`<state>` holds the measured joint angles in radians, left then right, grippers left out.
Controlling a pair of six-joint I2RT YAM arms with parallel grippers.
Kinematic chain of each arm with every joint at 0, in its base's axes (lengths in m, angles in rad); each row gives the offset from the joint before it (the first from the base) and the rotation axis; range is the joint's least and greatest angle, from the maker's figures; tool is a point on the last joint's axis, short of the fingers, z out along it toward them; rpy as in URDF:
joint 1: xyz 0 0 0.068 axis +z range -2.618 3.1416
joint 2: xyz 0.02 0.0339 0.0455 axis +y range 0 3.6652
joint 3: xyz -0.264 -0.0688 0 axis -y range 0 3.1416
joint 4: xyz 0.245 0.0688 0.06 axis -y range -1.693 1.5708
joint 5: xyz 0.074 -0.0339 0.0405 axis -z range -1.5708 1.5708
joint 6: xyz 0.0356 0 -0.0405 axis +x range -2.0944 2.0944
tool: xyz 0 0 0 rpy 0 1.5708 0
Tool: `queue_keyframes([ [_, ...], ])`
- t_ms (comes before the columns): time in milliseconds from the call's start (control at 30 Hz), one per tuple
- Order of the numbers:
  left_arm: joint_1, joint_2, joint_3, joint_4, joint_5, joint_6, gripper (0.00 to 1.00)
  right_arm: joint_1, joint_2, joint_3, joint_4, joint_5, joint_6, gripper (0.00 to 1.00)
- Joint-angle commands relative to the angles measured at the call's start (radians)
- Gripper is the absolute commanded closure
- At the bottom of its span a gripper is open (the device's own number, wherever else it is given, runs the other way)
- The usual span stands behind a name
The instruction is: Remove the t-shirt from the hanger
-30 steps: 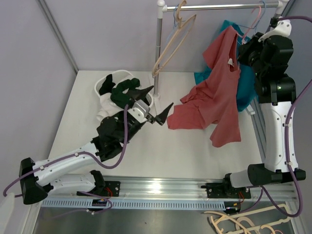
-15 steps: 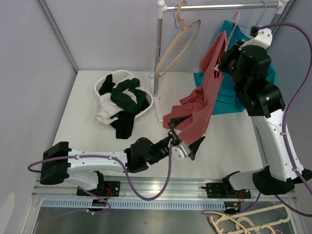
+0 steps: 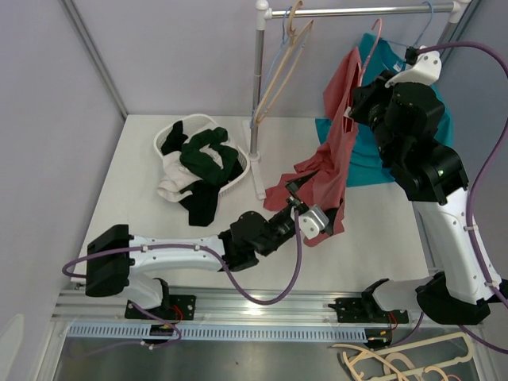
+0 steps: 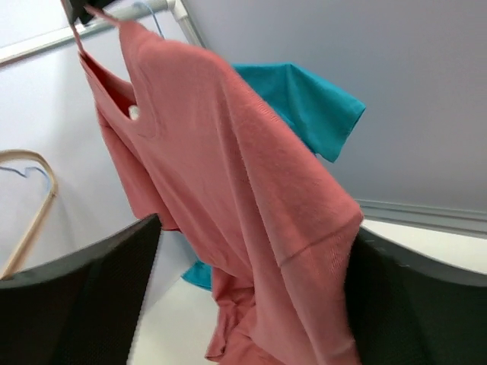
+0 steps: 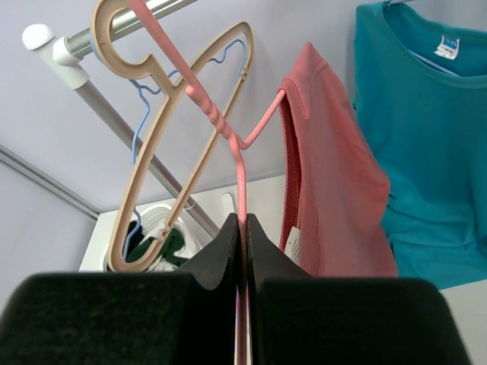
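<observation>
A salmon-red t-shirt (image 3: 337,135) hangs from a pink hanger (image 3: 373,36) below the rail, its lower part trailing on the table. My right gripper (image 3: 361,87) is shut on one arm of the hanger, seen in the right wrist view (image 5: 241,220) with the pink hanger (image 5: 228,129) rising from between the fingers and the shirt (image 5: 335,190) draped to its right. My left gripper (image 3: 313,210) is open at the shirt's lower edge. In the left wrist view (image 4: 255,228) its jaws stand wide on either side of the shirt (image 4: 228,152).
A teal t-shirt (image 3: 369,163) hangs behind the red one. A beige wooden hanger (image 3: 282,67) hangs on the rail (image 3: 357,11) beside the upright post (image 3: 256,103). A white basket (image 3: 167,139) of dark green clothes sits at the left. Spare hangers (image 3: 397,361) lie below the table's front edge.
My left arm has swung from the basket across to the shirt's lower edge, jaws open round it. My right gripper has moved left with the hanger, turning the shirt edge-on.
</observation>
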<state>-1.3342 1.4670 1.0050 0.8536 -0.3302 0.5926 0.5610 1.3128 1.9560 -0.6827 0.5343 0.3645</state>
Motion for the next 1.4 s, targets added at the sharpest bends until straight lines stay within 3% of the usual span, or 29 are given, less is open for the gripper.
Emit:
queue_keyframes([
  [0,0.02,0.032,0.064,-0.036,-0.007,-0.071,0.14,0.016,-0.04,0.007,0.094,0.004,-0.001,1.0],
  [33,0.024,0.039,0.082,-0.047,-0.015,-0.08,0.39,0.017,-0.038,0.007,0.095,0.004,-0.002,1.0],
  [100,0.026,0.062,0.113,-0.067,-0.033,-0.094,0.63,0.016,-0.037,0.011,0.103,-0.002,-0.007,1.0],
  [133,0.026,0.065,0.118,-0.099,-0.032,-0.099,0.82,0.017,-0.035,0.014,0.106,-0.003,-0.012,1.0],
  [167,0.024,0.067,0.121,-0.111,-0.024,-0.109,0.93,0.019,-0.035,0.02,0.109,-0.003,-0.013,1.0],
  [200,0.023,0.065,0.124,-0.122,-0.024,-0.117,0.99,0.019,-0.034,0.023,0.112,-0.002,-0.018,1.0],
  [333,-0.009,0.033,0.112,-0.166,-0.038,-0.171,0.99,0.017,-0.024,0.024,0.135,0.042,-0.055,1.0],
  [500,-0.154,0.012,0.018,-0.038,-0.113,-0.143,0.99,0.017,0.014,0.035,0.179,0.144,-0.145,1.0],
  [667,-0.235,0.093,-0.015,0.005,-0.168,-0.272,0.99,0.016,0.092,0.096,0.202,0.219,-0.211,1.0],
  [800,-0.244,0.162,-0.029,0.077,-0.233,-0.278,0.99,0.016,0.129,0.191,0.12,0.162,-0.2,1.0],
  [967,-0.178,0.213,-0.037,0.114,-0.219,-0.26,0.99,0.02,0.102,0.21,0.058,0.159,-0.177,1.0],
  [1033,-0.146,0.21,-0.014,0.078,-0.227,-0.324,0.99,0.02,0.106,0.254,0.003,0.136,-0.167,1.0],
  [1200,0.05,0.162,0.125,-0.261,-0.103,-0.511,0.99,0.023,0.068,0.291,-0.222,0.01,-0.079,1.0],
  [1367,0.145,0.177,0.32,-0.367,-0.15,-0.458,0.99,0.027,0.005,0.245,-0.345,-0.095,-0.055,1.0],
])
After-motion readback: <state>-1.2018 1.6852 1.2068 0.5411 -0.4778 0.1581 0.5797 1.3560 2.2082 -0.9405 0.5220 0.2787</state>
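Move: Between the left hand's open fingers is the near fold of the pink t-shirt, about 2 cm to the right; the shirt's middle is some 11 cm ahead, 5 cm right and level. From the right hand, which already grips its pink hanger, that middle lies about 4 cm back, 4 cm left and 13 cm down. The teal t-shirt hangs roughly 12 cm ahead of the right hand, 12 cm right and 10 cm lower; the empty wooden hanger 10 cm ahead, 18 cm left and level. Closing on the fold, the left fingers pinch the pink t-shirt. The left hand then pulls it back about 10 cm and down some 12 cm, drifting right, before sweeping forward about 17 cm and rising a little, its fingers tipping down some 25 degrees. The right hand keeps its grip on the pink hanger, easing forward a few centimetres with a slight roll, then drawing back about 6 cm. ##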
